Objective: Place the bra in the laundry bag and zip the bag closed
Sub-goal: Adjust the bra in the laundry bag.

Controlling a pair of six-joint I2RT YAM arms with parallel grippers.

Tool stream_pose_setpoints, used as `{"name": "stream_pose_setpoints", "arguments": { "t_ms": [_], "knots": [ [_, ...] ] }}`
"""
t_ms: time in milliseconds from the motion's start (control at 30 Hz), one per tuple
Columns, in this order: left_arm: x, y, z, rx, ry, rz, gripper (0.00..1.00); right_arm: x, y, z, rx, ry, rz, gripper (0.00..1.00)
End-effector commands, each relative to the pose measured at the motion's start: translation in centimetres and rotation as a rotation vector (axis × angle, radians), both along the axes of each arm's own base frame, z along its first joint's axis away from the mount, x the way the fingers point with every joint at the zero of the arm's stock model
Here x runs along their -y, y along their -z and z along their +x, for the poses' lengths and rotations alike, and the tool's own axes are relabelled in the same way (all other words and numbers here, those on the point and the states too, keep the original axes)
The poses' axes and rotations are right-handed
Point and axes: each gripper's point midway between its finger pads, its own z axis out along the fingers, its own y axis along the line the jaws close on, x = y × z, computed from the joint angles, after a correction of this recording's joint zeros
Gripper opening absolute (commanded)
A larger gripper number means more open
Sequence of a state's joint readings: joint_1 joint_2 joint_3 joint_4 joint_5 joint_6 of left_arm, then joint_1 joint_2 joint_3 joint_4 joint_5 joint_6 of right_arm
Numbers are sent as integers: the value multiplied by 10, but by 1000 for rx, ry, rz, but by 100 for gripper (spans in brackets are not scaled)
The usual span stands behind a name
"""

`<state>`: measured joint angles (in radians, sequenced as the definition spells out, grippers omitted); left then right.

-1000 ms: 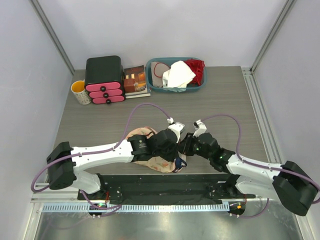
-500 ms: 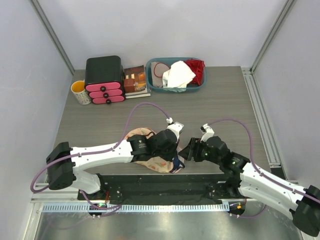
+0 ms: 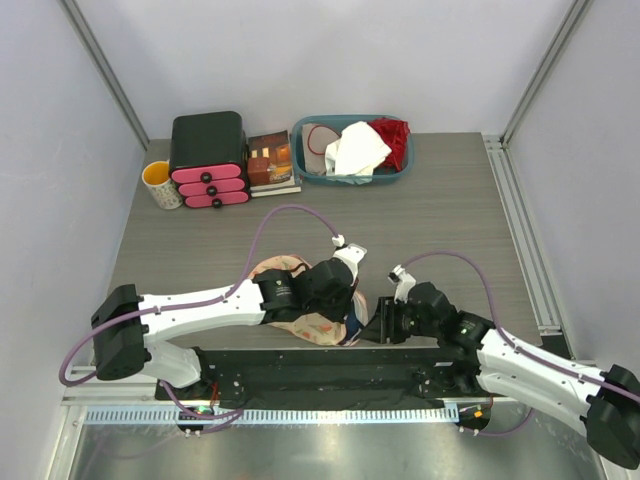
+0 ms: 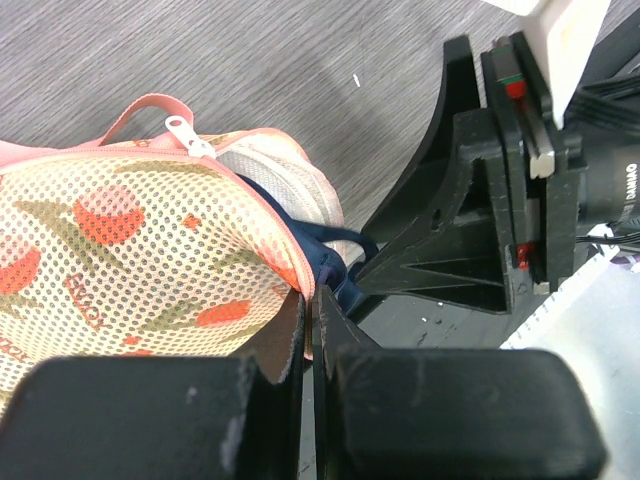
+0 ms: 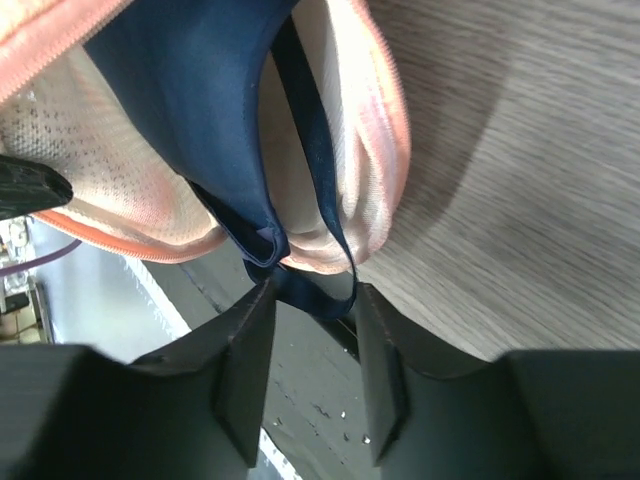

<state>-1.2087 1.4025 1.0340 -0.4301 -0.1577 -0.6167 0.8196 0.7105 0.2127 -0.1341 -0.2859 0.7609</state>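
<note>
The laundry bag (image 3: 300, 326), cream mesh with red print and pink zipper trim, lies at the table's near edge under my left wrist. My left gripper (image 4: 312, 305) is shut on the bag's pink rim (image 4: 300, 270); the white zipper pull (image 4: 178, 128) lies at the far edge. The navy bra (image 5: 190, 100) sits inside the open bag (image 5: 375, 130), and one strap loop (image 5: 305, 292) hangs out over the rim. My right gripper (image 5: 312, 300) is open just right of the bag, with that strap loop lying between its fingertips (image 5: 252, 310).
At the back stand a teal basket (image 3: 398, 172) with white and red cloths, a black box with pink drawers (image 3: 208, 160), books (image 3: 270, 160) and a mug (image 3: 162, 185). A black strip (image 3: 320, 365) runs along the near table edge.
My right gripper drew back from the bag, opened wider, then came in again lower at the bag's right end with closing jaws. The left gripper has kept its hold.
</note>
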Motion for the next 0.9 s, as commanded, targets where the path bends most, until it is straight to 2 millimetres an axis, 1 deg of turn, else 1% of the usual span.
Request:
{"name": "stream_pose_setpoints", "arguments": {
  "t_ms": [0, 33, 67, 133, 167, 200, 267, 300, 333, 400, 467, 500, 533, 600, 667, 700, 733, 767, 800, 867],
  "knots": [
    [8, -30, 6, 43, 2, -73, 0, -12, -9, -2, 19, -31, 66, 40],
    [8, -30, 6, 41, 2, -74, 0, -15, -10, -2, 25, -37, 78, 39],
    [9, -31, 6, 41, 3, -75, 0, -14, -5, -3, 4, -33, 66, 38],
    [10, -32, 4, 36, 9, -84, 0, -21, -11, 0, 27, -38, 105, 30],
    [10, -32, 4, 35, 10, -84, 0, -23, -12, -1, 28, -39, 115, 26],
    [10, -32, 4, 34, 13, -85, 0, -24, -10, 0, 22, -34, 117, 18],
    [11, -30, 3, 28, 15, -82, 0, -28, -14, 5, 53, -20, 131, 12],
    [11, -32, 3, 29, 16, -87, 0, -29, -14, 7, 61, -16, 126, 6],
    [11, -31, 2, 26, 19, -85, 0, -28, -14, 12, 76, 4, 121, 1],
    [11, -31, 1, 23, 22, -86, 0, -27, -14, 17, 92, 28, 112, 1],
    [11, -33, 0, 20, 28, -92, 0, -22, -13, 28, 133, 78, 88, 1],
    [11, -34, -1, 18, 31, -94, 0, -18, -8, 30, 143, 97, 75, 1],
    [11, -35, -2, 17, 31, -100, 0, -16, -12, 33, 167, 116, 83, 1],
    [9, -36, -2, 18, 30, -99, 0, -10, -9, 40, 191, 162, 62, 1],
    [9, -38, -4, 14, 36, -109, 0, -6, -13, 47, 223, 200, 69, 1],
    [11, -41, -6, 7, 47, -125, 0, -1, -7, 50, 238, 229, 60, 1],
    [13, -43, -8, 5, 57, -138, 0, -3, -15, 55, 272, 250, 101, 1],
    [14, -45, -9, 3, 63, -147, 0, -3, -14, 57, 286, 252, 105, 1],
    [15, -45, -10, 0, 68, -150, 0, -4, -17, 60, 310, 262, 125, 1],
    [16, -46, -11, -5, 73, -153, 0, -8, -14, 59, 318, 246, 127, 1]
  ]
}}
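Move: The bra's navy strap hangs out of the laundry bag right at my right fingertips, barely 1 cm to their left and about 1 cm below. The bra cup it comes from sits in the bag's mouth about 3 cm ahead, 3 cm left and 3 cm above; the bag's middle lies some 7 cm ahead and 13 cm left. From my left hand the strap is about 3 cm back, 3 cm right and 8 cm below. With my right hand I ease left and slightly down, shutting the half-open fingers on the dangling strap, then carry it forward about 5 cm, drifting a little right, into the bag's mouth beside the cup while the wrist tips up and turns clockwise, each roughly 10 degrees. My left hand keeps its pinch on the bag's zippered edge, raising it about 1 cm at the end. ##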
